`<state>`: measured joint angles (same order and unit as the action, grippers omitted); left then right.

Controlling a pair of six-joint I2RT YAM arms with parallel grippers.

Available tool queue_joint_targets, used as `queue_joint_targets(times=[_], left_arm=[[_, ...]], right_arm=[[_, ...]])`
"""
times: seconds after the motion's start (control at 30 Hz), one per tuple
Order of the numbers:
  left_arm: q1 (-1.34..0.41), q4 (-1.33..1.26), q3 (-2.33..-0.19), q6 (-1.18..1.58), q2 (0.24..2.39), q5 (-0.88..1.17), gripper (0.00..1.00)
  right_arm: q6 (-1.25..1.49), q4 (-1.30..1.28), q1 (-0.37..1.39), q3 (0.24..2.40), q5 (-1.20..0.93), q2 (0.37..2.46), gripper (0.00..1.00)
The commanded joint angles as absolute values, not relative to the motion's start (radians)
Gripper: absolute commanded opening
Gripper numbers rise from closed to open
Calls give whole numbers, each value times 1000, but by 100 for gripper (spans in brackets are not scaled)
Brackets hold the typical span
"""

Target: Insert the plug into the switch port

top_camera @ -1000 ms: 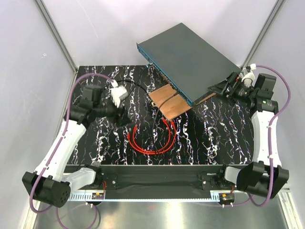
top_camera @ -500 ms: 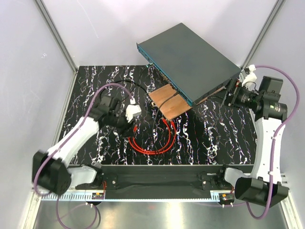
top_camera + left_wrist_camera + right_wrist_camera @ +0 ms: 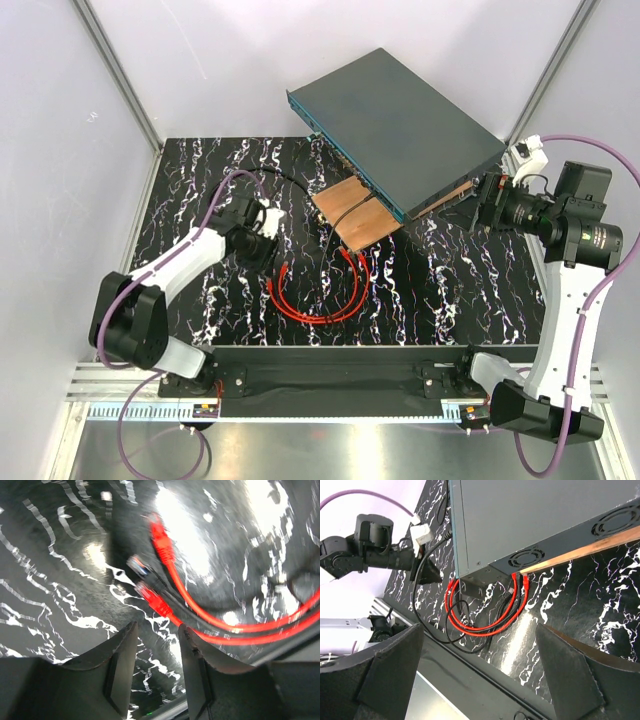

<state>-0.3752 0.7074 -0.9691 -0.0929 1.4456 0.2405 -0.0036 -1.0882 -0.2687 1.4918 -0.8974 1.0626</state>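
Note:
The bright-red cable [image 3: 312, 303] lies looped on the black marbled table [image 3: 190, 180]. One plug [image 3: 152, 597] lies just ahead of my left gripper [image 3: 157, 630], whose narrowed jaws are open with nothing between them. A second red end [image 3: 160, 537] lies farther off, a black cable's end [image 3: 140, 565] between the two. From above, my left gripper [image 3: 266, 246] sits just left of the plug [image 3: 283, 268]. The dark-grey switch [image 3: 400, 120] shows its teal front face [image 3: 345, 158]; single ports cannot be made out. My right gripper [image 3: 478, 208] stands wide open by the switch's right corner.
The switch rests tilted on a brown wooden board [image 3: 358, 218]. A thin black cable [image 3: 290, 180] runs across the table from the board. Two more red cable ends [image 3: 524, 582] lie by the board under the switch [image 3: 530, 520]. Light walls enclose the table.
My left arm has moved down toward the red cable's end, and its jaws have narrowed. My right arm has lifted and pulled back a little from the switch's corner.

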Motion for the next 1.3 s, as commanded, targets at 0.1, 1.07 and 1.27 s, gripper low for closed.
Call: queue_joint_targets(times=[0.1,1.07,1.27], left_arm=[[-390,640,-1052,185,1555,110,44],[-420,635,-1195,204,1478,3,0],[-452,730,-1440,14,1267,-39,0]], right_arm=[[-25,-1091,-270,1499,-873,1060,100],[-64,-1124,-272,1555,-916,1115,100],[-60,-1123,-272,1609,-954,1135,100]])
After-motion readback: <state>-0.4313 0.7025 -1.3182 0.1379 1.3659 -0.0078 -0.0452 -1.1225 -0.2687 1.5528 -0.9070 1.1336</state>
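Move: The black cable's plug that the left hand goes for lies about 3 cm ahead, 1 cm to its right and 6 cm below. At the same depth a red plug sits on either side: one about 1 cm ahead and level sideways, the other 5 cm ahead and 3 cm right. The wooden board's middle is some 19 cm ahead and 20 cm right of the left hand. From the right hand the black plug is roughly 37 cm left, 4 cm ahead and 34 cm below. The left fingers, half open, pinch the black plug by its boot: the hand first eases down about 6 cm and slightly forward, turning some 20 degrees counter-clockwise, and only near the bottom do the fingers shut. Then it lifts fast, about 20 cm up and 5 cm forward, away from the table, fingertips swinging outward by some 30 degrees. ##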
